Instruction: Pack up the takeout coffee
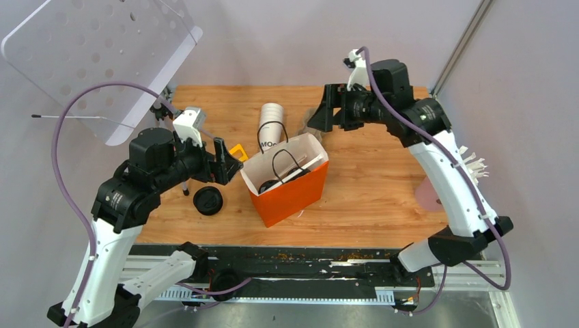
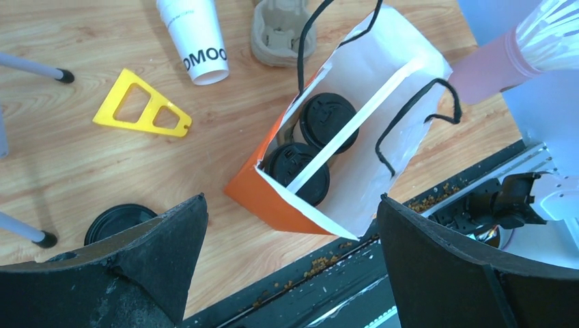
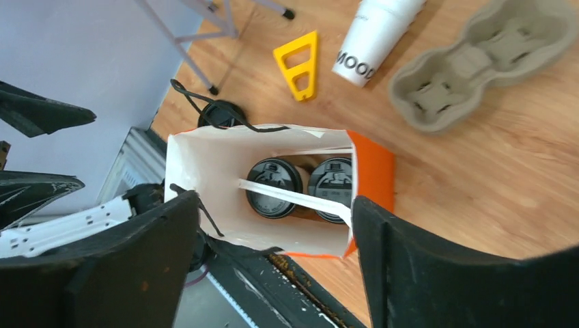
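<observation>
An orange paper bag (image 1: 293, 195) with a white inside stands open mid-table. The takeout coffee (image 3: 273, 188) stands in it, only its black lid showing, next to a second black-lidded cup (image 3: 332, 184). A white strip lies across both lids, which also show from the left wrist (image 2: 329, 121). My right gripper (image 3: 273, 205) hangs open and empty above the bag; from overhead it is behind the bag (image 1: 321, 113). My left gripper (image 1: 229, 160) is open and empty just left of the bag, looking down into it (image 2: 292, 205).
A stack of lidless white cups (image 1: 271, 123) lies behind the bag. A cardboard cup carrier (image 3: 478, 61) sits beside it. A yellow triangular piece (image 1: 238, 152) and a loose black lid (image 1: 207, 201) lie left of the bag. A pink object (image 1: 427, 195) is at the right edge.
</observation>
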Tool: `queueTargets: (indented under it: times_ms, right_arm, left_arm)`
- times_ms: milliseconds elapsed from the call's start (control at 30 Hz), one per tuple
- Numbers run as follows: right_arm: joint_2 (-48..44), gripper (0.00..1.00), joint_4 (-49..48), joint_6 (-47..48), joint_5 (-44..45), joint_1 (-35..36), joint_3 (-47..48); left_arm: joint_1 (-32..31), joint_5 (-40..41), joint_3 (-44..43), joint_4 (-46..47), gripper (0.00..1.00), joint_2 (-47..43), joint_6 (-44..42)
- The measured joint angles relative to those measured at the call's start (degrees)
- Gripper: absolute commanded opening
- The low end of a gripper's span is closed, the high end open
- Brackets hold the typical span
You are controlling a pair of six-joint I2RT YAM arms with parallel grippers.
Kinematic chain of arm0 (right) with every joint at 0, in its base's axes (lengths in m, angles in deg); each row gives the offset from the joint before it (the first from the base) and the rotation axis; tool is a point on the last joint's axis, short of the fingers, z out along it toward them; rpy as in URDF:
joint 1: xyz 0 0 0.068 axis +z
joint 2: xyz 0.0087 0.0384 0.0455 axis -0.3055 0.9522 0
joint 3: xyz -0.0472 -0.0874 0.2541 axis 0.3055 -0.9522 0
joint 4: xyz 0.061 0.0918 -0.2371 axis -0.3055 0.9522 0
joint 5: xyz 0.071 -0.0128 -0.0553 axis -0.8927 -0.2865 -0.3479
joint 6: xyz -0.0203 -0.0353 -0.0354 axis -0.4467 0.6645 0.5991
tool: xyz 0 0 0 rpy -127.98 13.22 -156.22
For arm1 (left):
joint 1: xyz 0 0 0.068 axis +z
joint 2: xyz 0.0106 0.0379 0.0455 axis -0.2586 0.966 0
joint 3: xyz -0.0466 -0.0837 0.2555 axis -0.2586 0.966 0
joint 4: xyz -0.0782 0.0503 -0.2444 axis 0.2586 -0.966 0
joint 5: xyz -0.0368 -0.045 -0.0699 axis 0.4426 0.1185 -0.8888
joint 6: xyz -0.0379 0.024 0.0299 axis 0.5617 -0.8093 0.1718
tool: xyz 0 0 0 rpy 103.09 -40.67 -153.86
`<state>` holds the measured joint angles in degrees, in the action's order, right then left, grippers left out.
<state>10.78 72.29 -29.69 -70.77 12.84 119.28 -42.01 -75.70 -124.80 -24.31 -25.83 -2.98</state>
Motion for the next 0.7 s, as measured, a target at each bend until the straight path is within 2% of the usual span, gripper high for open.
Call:
queueTargets:
  times_ms: [33, 67, 267, 433, 567, 700]
  right_arm:
    - [-0.6, 0.99, 1.0, 0.7, 1.6, 0.0, 1.2]
    - [-1.4, 1.0, 2.2, 1.4, 3.3, 0.0, 2.2]
    - [-8.3, 1.0, 6.3, 4.5, 12.4, 0.0, 2.6]
    - [-16.4, 1.0, 6.5, 4.3, 21.7, 0.0, -0.8]
    - [-22.4, 1.0, 5.9, 4.2, 27.5, 0.0, -4.3]
    - [-28.6, 1.0, 2.6, 4.6, 30.5, 0.0, -12.8]
  left_arm:
    - [0.0, -0.3, -0.7, 0.1, 1.0, 0.4, 0.0]
    - [0.0, -0.6, -1.4, 0.2, 1.0, 0.7, 0.0]
    - [0.0, -1.5, -7.8, 1.8, 1.0, 3.3, -0.7]
    - [0.0, -1.8, -14.4, 5.2, 1.0, 5.1, -2.0]
    - [0.0, -1.8, -14.2, 8.4, 1.0, 3.8, -1.7]
    - [0.0, -1.5, -9.3, 10.4, 1.0, -0.2, -1.5]
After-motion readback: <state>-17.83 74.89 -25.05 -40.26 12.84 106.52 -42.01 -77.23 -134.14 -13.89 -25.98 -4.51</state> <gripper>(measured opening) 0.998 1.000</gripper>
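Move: The paper bag holding the lidded coffees is about 10 cm left of the right hand, 6 cm back and 17 cm below. Beyond the bag, the empty carrier is some 17 cm straight ahead of that hand, and the cup stack 16 cm ahead and 14 cm left. From the left hand, the bag is about 15 cm right and 3 cm ahead; the yellow stand is 16 cm straight ahead, and the loose black lid 10 cm left, level. The right hand backs off rightward about 15 cm from the bag, opening fully; the left rises about 10 cm. ##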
